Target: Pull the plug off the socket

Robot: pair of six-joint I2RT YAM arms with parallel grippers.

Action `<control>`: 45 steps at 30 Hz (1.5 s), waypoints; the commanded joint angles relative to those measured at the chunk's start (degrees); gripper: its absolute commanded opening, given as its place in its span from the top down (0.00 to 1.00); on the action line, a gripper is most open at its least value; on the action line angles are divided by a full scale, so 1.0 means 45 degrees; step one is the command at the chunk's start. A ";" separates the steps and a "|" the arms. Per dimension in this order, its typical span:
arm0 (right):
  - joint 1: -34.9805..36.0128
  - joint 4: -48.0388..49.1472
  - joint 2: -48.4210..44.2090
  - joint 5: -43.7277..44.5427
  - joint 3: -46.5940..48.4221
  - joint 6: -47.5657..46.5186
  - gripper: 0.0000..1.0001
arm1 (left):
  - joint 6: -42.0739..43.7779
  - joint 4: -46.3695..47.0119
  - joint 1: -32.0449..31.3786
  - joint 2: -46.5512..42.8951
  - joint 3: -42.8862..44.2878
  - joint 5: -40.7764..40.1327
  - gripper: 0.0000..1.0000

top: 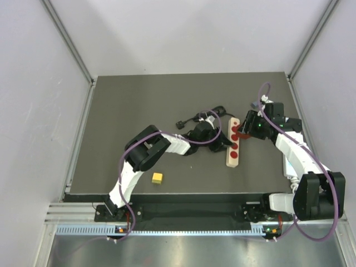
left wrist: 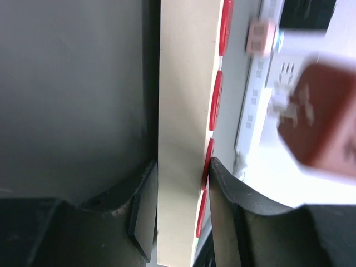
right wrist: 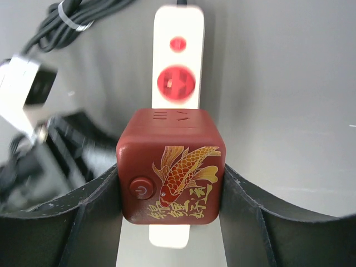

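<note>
A cream socket strip (top: 233, 147) with red round outlets lies on the dark table, right of centre. My left gripper (top: 220, 139) is shut on its red outlet face and underside; in the left wrist view the strip (left wrist: 183, 128) stands edge-on between the two fingers (left wrist: 222, 211). The plug (right wrist: 169, 167) is a dark red cube with a gold koi and a power button. My right gripper (right wrist: 169, 192) is shut on its two sides, above the strip (right wrist: 177, 61). From the left wrist view the blurred plug (left wrist: 325, 122) hangs apart from the strip's red face.
A coiled black cable (top: 194, 119) lies just left of the strip's far end. A small yellow cube (top: 157, 177) sits near the front edge. A white bar (top: 289, 167) runs along the table's right side, and grey walls enclose the table.
</note>
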 commanded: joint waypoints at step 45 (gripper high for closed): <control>-0.1956 0.6294 0.5092 0.6567 0.3128 0.1003 0.90 | 0.2495 -0.2947 -0.0090 -0.1822 -0.1001 -0.0879 0.28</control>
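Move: The red plug is already out and held in the right hand. The bare table spot it is taken to lies roughly 14 cm ahead, 14 cm right and 10 cm below that hand; the blue adapter is about 21 cm ahead and 11 cm right, the pink adapter 3 cm ahead and 16 cm right. The socket strip's middle is some 9 cm beneath the right hand, 2 cm left. From the left hand gripping it, that middle is 1 cm ahead and 2 cm right; the cable coil lies 16 cm ahead, 7 cm left. The red plug, still pinched in the right hand, is carried away from the socket strip towards the blue adapter, about 14 cm forward and as far right, arching up some 6 cm and sinking back while the wrist turns clockwise. The left hand slides the strip forward about 3 cm and partly back, then opens, lets go and rises slightly while easing back. ##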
